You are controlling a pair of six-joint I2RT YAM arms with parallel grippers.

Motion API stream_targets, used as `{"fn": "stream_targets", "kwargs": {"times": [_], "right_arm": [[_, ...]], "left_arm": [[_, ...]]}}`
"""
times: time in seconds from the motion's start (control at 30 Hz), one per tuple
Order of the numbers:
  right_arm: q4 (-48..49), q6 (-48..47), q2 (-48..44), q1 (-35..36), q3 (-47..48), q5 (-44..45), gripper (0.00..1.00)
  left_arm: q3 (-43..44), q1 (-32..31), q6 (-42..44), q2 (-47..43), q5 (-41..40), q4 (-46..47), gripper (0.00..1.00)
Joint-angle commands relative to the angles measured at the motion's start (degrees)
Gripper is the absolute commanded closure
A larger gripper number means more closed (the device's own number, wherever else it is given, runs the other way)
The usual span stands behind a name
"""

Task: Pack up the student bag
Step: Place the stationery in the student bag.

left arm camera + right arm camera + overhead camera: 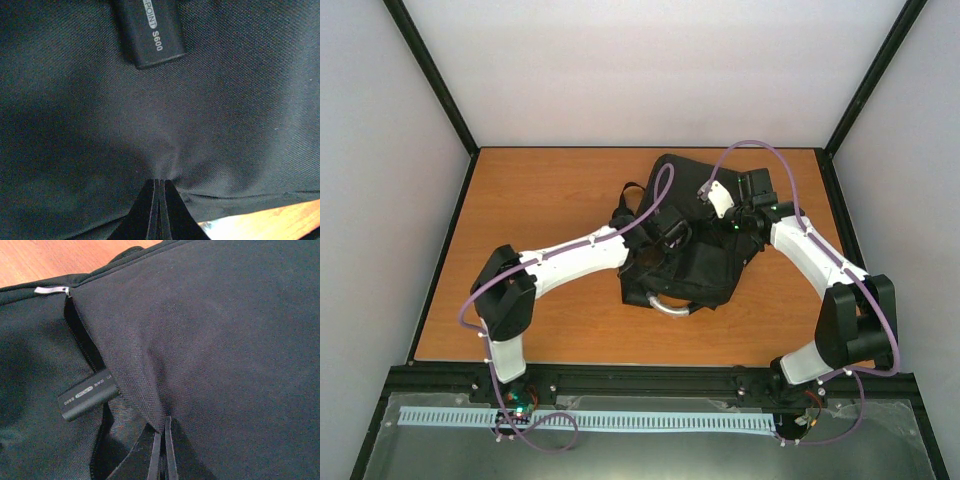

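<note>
The student bag [695, 245], a large black backpack, lies in the middle of the table with its grey loop handle [672, 307] toward me. My left gripper [665, 237] is shut, pinching a fold of the bag's fabric [165, 150]; its tips show in the left wrist view [160, 181]. My right gripper [728, 215] is shut on the fabric edge of a pocket opening [150, 405]; its tips show in the right wrist view [162, 426]. A slim black device marked S600 [87, 400] sticks partway out of that slit, and also shows in the left wrist view [150, 32].
The bag rests on an orange wooden table [540, 190] with white walls around it. A silver zip pull [51, 289] sits at the top of the pocket slit. Black straps [625, 205] lie at the bag's left side.
</note>
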Motion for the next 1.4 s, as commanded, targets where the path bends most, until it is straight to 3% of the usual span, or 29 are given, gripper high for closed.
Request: {"fn": "stream_targets", "kwargs": {"times": [0.0, 0.7, 0.97, 1.37], "right_arm": [[2.3, 0.3, -1.0, 0.1, 0.5, -3.5, 0.97], [2.3, -0.3, 1.0, 0.2, 0.5, -2.6, 0.97], [2.2, -0.2, 1.3, 0.2, 0.5, -2.4, 0.97], [2.2, 0.0, 1.8, 0.1, 0.3, -2.0, 0.97]], "left_arm": [[0.2, 0.7, 0.8, 0.9, -1.9, 5.3, 0.99], [16.9, 7.5, 4.2, 14.8, -3.8, 12.6, 0.99], [15.7, 7.5, 2.9, 13.3, -1.7, 13.5, 0.98], [-5.6, 7.3, 8.3, -9.2, 3.9, 14.5, 0.61]]}}
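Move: The black marker I am putting away lies about 9 cm ahead of my left fingertips and 4 cm to their right, a centimetre or so lower, its near end still sticking out of the bag's mouth. My right hand, some 9 cm ahead of the left, 12 cm right and 5 cm higher, holds the bag's flap; from it the marker is about 8 cm left, level ahead and 6 cm below. The bag handle lies roughly 6 cm behind my left hand, 2 cm right and 8 cm down. With its fingers shut, my left hand dips a couple of centimetres and drives forward, about 11 cm in all with some 3 cm to the right, shoving the marker lengthwise in under the flap, the fingertips swinging forward about 10 degrees. Then I draw it back about 5 cm, rising 3 cm and easing left, opening the fingers a third of the way. My right fingers keep their pinch on the flap. ##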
